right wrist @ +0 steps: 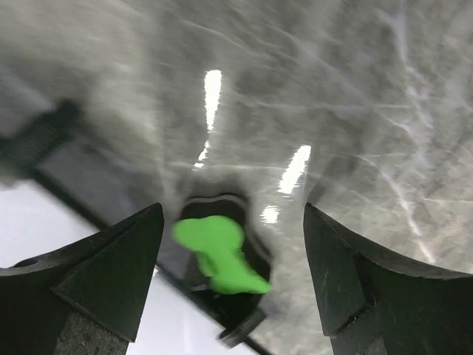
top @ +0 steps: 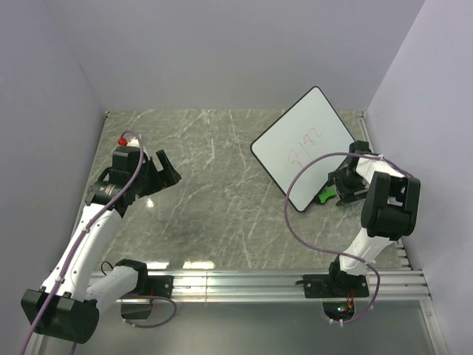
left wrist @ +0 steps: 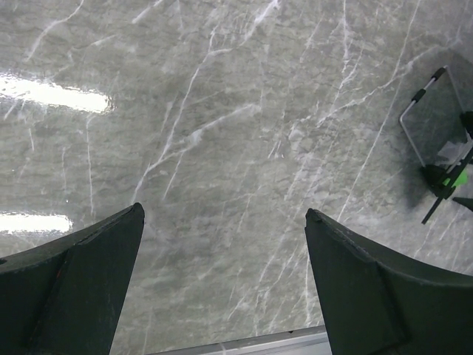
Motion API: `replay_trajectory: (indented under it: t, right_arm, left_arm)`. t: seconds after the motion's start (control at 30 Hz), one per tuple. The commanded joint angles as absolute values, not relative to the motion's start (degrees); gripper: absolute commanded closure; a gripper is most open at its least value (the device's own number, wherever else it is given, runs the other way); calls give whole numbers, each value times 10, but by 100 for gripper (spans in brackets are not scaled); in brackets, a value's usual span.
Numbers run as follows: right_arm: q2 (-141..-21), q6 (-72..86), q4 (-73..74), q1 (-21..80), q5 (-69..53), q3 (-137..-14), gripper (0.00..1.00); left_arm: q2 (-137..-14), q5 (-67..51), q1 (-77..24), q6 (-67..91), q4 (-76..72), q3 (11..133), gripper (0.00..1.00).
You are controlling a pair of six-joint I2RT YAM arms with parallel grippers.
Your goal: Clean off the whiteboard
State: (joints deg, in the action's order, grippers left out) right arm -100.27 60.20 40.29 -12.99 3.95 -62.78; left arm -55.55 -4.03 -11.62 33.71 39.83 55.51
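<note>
The whiteboard (top: 304,144) lies at the far right of the table, white with a black rim and faint red scribbles on it. A small green eraser (top: 326,197) lies on the table against the board's near right corner. My right gripper (top: 341,194) is open just above and right of the eraser; in the right wrist view the eraser (right wrist: 218,254) sits between the spread fingers, with the board's white face (right wrist: 44,244) at lower left. My left gripper (top: 168,174) is open and empty over the left of the table. In the left wrist view the board (left wrist: 437,118) shows small at far right.
The marble table top (top: 214,192) is walled at the back and on both sides. A metal rail (top: 251,282) runs along the near edge with both arm bases on it. A purple cable loops from the right arm over the board's near corner.
</note>
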Motion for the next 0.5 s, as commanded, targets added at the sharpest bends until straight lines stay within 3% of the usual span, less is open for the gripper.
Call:
replay_trajectory:
  t: [0.0,0.17,0.47]
  right_arm:
    - [-981,595,393,-124,38,-604,17]
    - [-987,572,374,-104,8,-579,18]
    - [-969,570,370,-98,12,-556,41]
  left_arm:
    - [-560,-29,-118,323,389,560,4]
    - [-564,-35,-118,321,380,548,4]
    - [-591,-49,-118,309,369,553,5]
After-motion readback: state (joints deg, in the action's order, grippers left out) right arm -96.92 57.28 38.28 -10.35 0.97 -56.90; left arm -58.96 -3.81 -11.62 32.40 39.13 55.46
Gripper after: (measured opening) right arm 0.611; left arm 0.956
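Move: The green eraser is about 4 cm to the right hand's left, some 1 cm back and 1 cm below it, lying against the whiteboard's lower right edge. The whiteboard's middle is roughly 16 cm ahead and 13 cm to the left of this hand; the board's near corner is around 8 cm back and 12 cm left. From the left hand the eraser lies some 52 cm to the right, 5 cm ahead and 20 cm lower. Leftward and back, about 3.5 cm in all, the right hand slides in low over the eraser. It dips under 1 cm at the outset, then stays level, pointing down and turning some 5 degrees counter-clockwise. The wide-open fingers close by roughly a quarter, one ahead of the eraser and one behind, the far finger coming up against its side, the near one still clear. ##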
